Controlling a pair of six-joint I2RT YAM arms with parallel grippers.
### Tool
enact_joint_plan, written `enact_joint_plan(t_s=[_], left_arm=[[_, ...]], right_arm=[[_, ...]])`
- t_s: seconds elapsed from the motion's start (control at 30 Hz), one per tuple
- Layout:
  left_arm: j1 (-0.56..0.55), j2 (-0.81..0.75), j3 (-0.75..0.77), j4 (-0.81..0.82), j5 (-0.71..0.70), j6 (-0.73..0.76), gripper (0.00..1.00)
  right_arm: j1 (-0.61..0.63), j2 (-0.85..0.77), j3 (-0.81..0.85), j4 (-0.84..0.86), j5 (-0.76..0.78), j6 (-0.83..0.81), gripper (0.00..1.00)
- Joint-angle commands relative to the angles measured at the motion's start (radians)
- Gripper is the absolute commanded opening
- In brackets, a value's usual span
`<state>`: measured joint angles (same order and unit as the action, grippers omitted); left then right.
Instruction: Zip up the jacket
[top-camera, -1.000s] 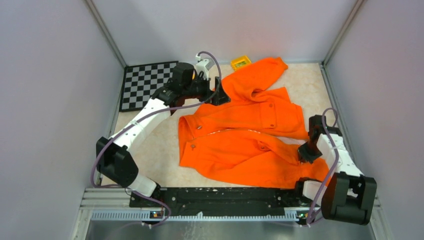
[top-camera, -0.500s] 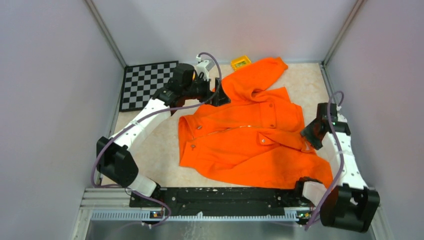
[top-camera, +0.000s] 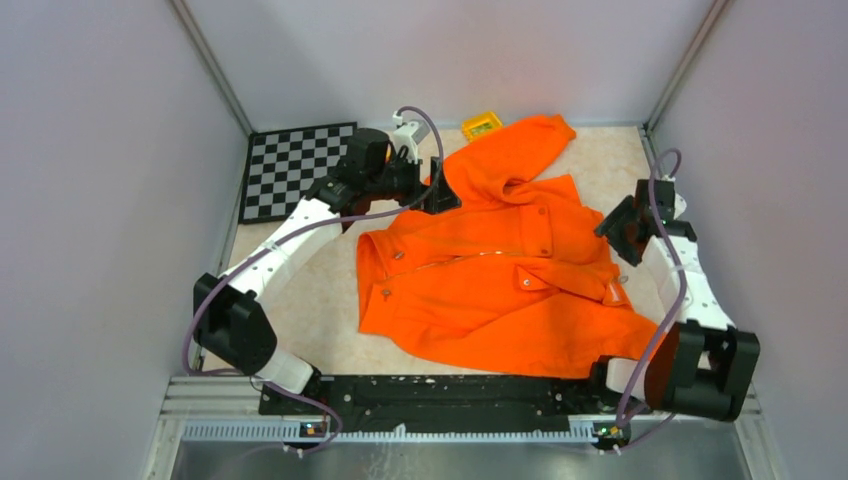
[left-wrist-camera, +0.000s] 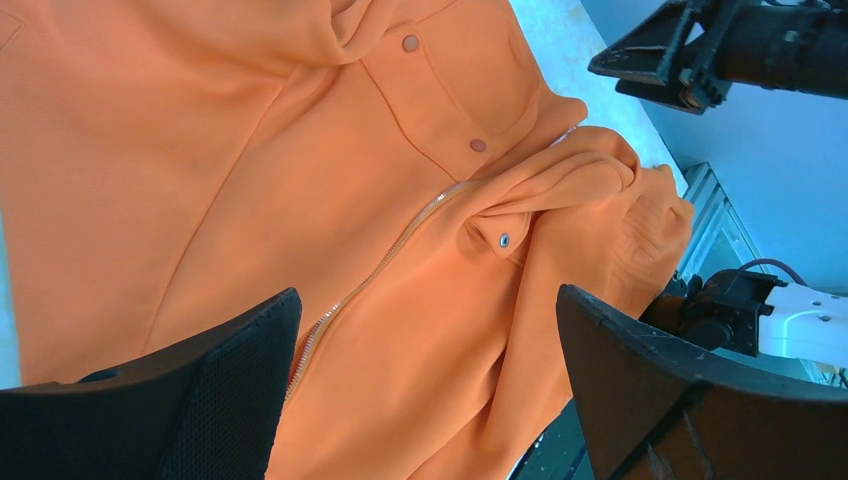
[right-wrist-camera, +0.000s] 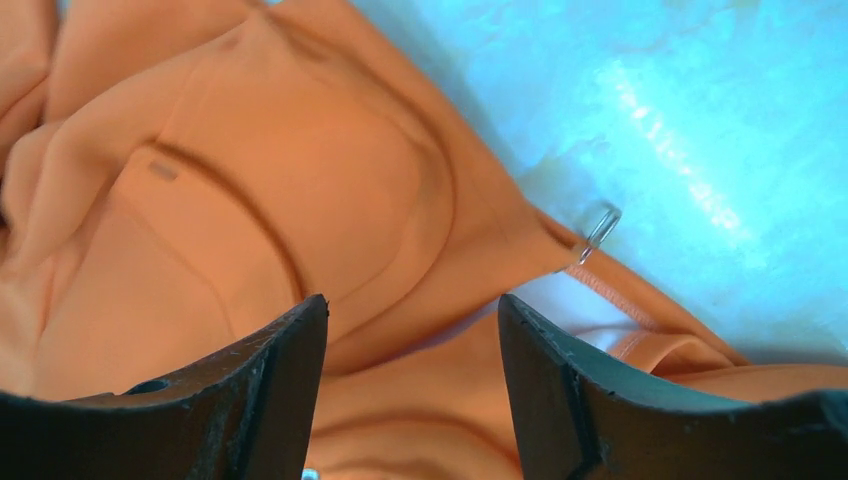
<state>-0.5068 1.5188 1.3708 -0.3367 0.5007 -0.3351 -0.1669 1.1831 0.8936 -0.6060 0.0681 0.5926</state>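
Observation:
The bright orange jacket (top-camera: 490, 285) lies spread across the middle of the table, collar to the left, one sleeve reaching to the back. Its thin metallic zipper (left-wrist-camera: 380, 262) runs along the front between silver snaps. My left gripper (top-camera: 437, 190) hovers open over the upper collar side, with orange cloth below its wide jaws (left-wrist-camera: 428, 300) and nothing between them. My right gripper (top-camera: 618, 228) hangs open above the jacket's right hem (right-wrist-camera: 412, 305), empty. In the right wrist view a small clear ring (right-wrist-camera: 598, 225) sits at a fabric corner on the table.
A black-and-white checkerboard (top-camera: 290, 168) lies at the back left. A small yellow item (top-camera: 481, 125) sits at the back wall by the sleeve. Grey walls close in on three sides. Bare table (top-camera: 625, 160) shows right of the jacket.
My right gripper has opened and let go of the jacket's lower right edge, then risen and moved toward the back. The front panels now lie flatter. The left arm has stayed put.

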Motion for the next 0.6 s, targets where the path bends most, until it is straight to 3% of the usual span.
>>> enact_joint_plan(t_s=[0.0, 0.33, 0.5, 0.57], left_arm=[[-0.006, -0.028, -0.008, 0.047, -0.013, 0.019, 0.99], [-0.006, -0.012, -0.011, 0.052, 0.001, 0.015, 0.99], [-0.006, -0.012, -0.015, 0.054, -0.004, 0.010, 0.99], [-0.006, -0.014, -0.015, 0.051, -0.016, 0.010, 0.99]], right_arm=[[-0.011, 0.124, 0.070, -0.006, 0.141, 0.041, 0.61], [-0.013, 0.362, 0.035, 0.221, -0.009, -0.004, 0.68], [-0.005, 0.456, 0.078, 0.252, -0.104, -0.020, 0.43], [-0.002, 0.471, 0.117, 0.229, -0.113, -0.017, 0.20]])
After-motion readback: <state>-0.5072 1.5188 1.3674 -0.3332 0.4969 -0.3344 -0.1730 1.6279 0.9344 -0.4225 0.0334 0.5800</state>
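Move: The right hand, half open, hangs over the jacket's far right side. The patch of orange cloth it goes for lies about 4 cm ahead, neither left nor right, and some 11 cm below. On the same level, the metal tab at the jacket's edge is roughly 3 cm back and 5 cm right, and the lower snap of the chest pocket about 4 cm ahead and 13 cm left. From the left hand that cloth lies about 35 cm right, 2 cm back and 24 cm lower. Down some 10 cm and about 4 cm forward, the right hand sinks onto the side of the jacket beyond the metal tab, swinging slightly right and back again on the way while the fingers tip about 10 degrees steeper. Near the bottom the fingers start closing from half open and pinch up a fold of the orange cloth between their tips. ##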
